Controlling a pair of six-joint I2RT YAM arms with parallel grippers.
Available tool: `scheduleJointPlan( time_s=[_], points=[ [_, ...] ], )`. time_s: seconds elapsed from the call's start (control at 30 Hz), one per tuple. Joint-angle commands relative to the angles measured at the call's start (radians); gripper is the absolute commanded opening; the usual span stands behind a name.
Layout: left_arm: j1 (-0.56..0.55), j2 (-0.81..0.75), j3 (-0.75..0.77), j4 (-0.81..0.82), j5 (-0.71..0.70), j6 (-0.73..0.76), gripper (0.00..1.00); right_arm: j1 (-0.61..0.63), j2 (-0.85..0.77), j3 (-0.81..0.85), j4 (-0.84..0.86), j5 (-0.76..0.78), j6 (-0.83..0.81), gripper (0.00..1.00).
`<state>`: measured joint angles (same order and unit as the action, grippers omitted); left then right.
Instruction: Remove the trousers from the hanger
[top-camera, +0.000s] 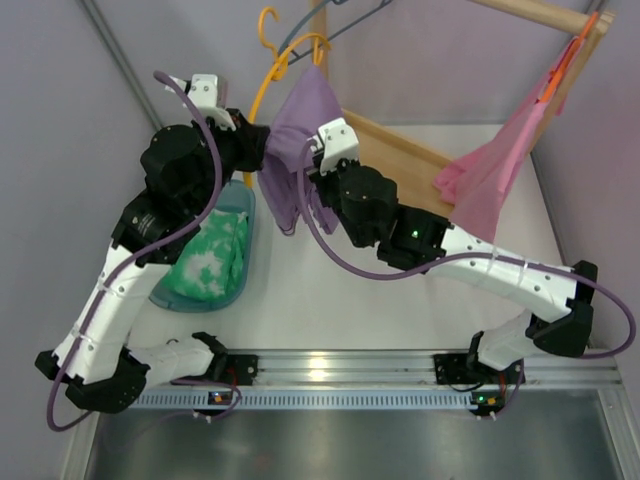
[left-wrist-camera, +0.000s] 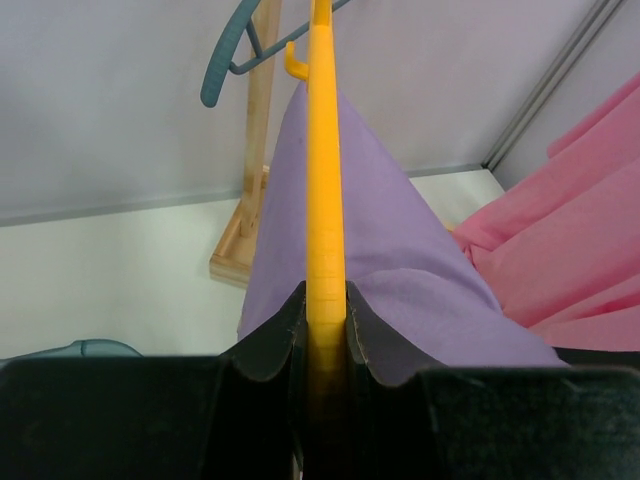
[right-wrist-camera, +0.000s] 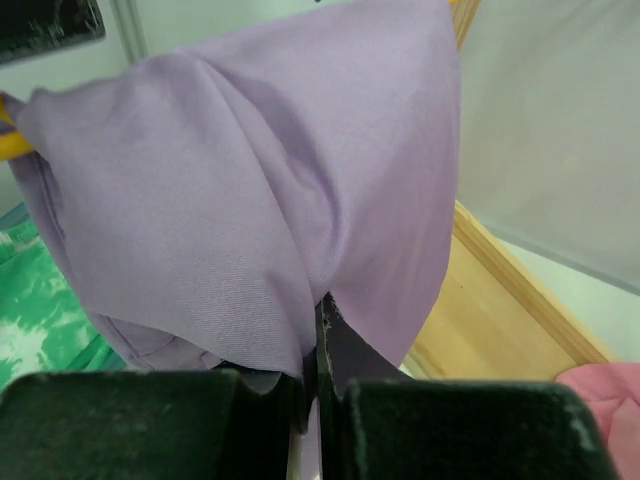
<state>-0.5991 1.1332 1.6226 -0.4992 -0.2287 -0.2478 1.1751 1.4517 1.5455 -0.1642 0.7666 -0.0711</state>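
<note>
The lilac trousers (top-camera: 300, 130) hang draped over the yellow-orange hanger (top-camera: 272, 62) near the middle of the back. My left gripper (top-camera: 250, 140) is shut on the hanger's arm (left-wrist-camera: 325, 200), which runs straight up between its fingers, with the trousers (left-wrist-camera: 400, 260) falling to the right of it. My right gripper (top-camera: 312, 165) is shut on a fold of the trousers (right-wrist-camera: 260, 180); the cloth covers the left fingertip and pinches in at the jaw line. A bit of the hanger (right-wrist-camera: 8, 140) shows at the left edge.
A teal basin (top-camera: 237, 285) holding a green-and-white cloth (top-camera: 212, 262) sits by the left arm. A wooden rack (top-camera: 400, 150) carries a pink garment (top-camera: 500, 160) on an orange-red hanger (top-camera: 560, 65). A grey-blue hanger (left-wrist-camera: 235, 45) hangs behind.
</note>
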Motion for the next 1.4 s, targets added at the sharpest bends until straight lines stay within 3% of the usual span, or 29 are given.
scheduleJointPlan(
  time_s=[0.0,0.73,1.07,1.37],
  points=[
    [0.001,-0.004,0.005,0.145,-0.054,0.035,0.0,-0.006,-0.054,0.08,0.041,0.027,-0.027,0.0],
    [0.001,-0.012,-0.177,0.145,-0.057,-0.08,0.0,-0.005,0.006,0.321,0.155,0.07,-0.294,0.0],
    [0.001,-0.01,-0.253,0.103,-0.031,-0.159,0.0,-0.006,0.067,0.406,0.31,0.013,-0.39,0.0],
    [0.002,-0.019,-0.283,0.027,-0.107,-0.206,0.0,-0.006,0.088,0.444,0.48,0.031,-0.516,0.0]
  ],
)
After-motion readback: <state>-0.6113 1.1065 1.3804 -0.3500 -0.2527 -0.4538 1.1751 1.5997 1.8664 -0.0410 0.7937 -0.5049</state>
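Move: The right gripper already pinches the trousers, their middle about 3 cm ahead of it and 2 cm left; the yellow hanger's far end lies some 12 cm ahead, 1 cm right and 12 cm higher. From the left gripper, clamped on the hanger's near end, that far end is roughly 12 cm ahead, 6 cm right and 4 cm up. The grey hanger is about 20 cm ahead of the right gripper, 4 cm right and 12 cm up. Keep the pinch on the trousers and lift the right gripper about 10 cm towards the yellow hanger's far end, veering slightly right, then back left and a little forward, while tipping its fingers up some 15 degrees. Meanwhile lower the left gripper about 6 cm with a small shift right, still clamping the hanger, rolling its left side down and dipping its fingers slightly. ##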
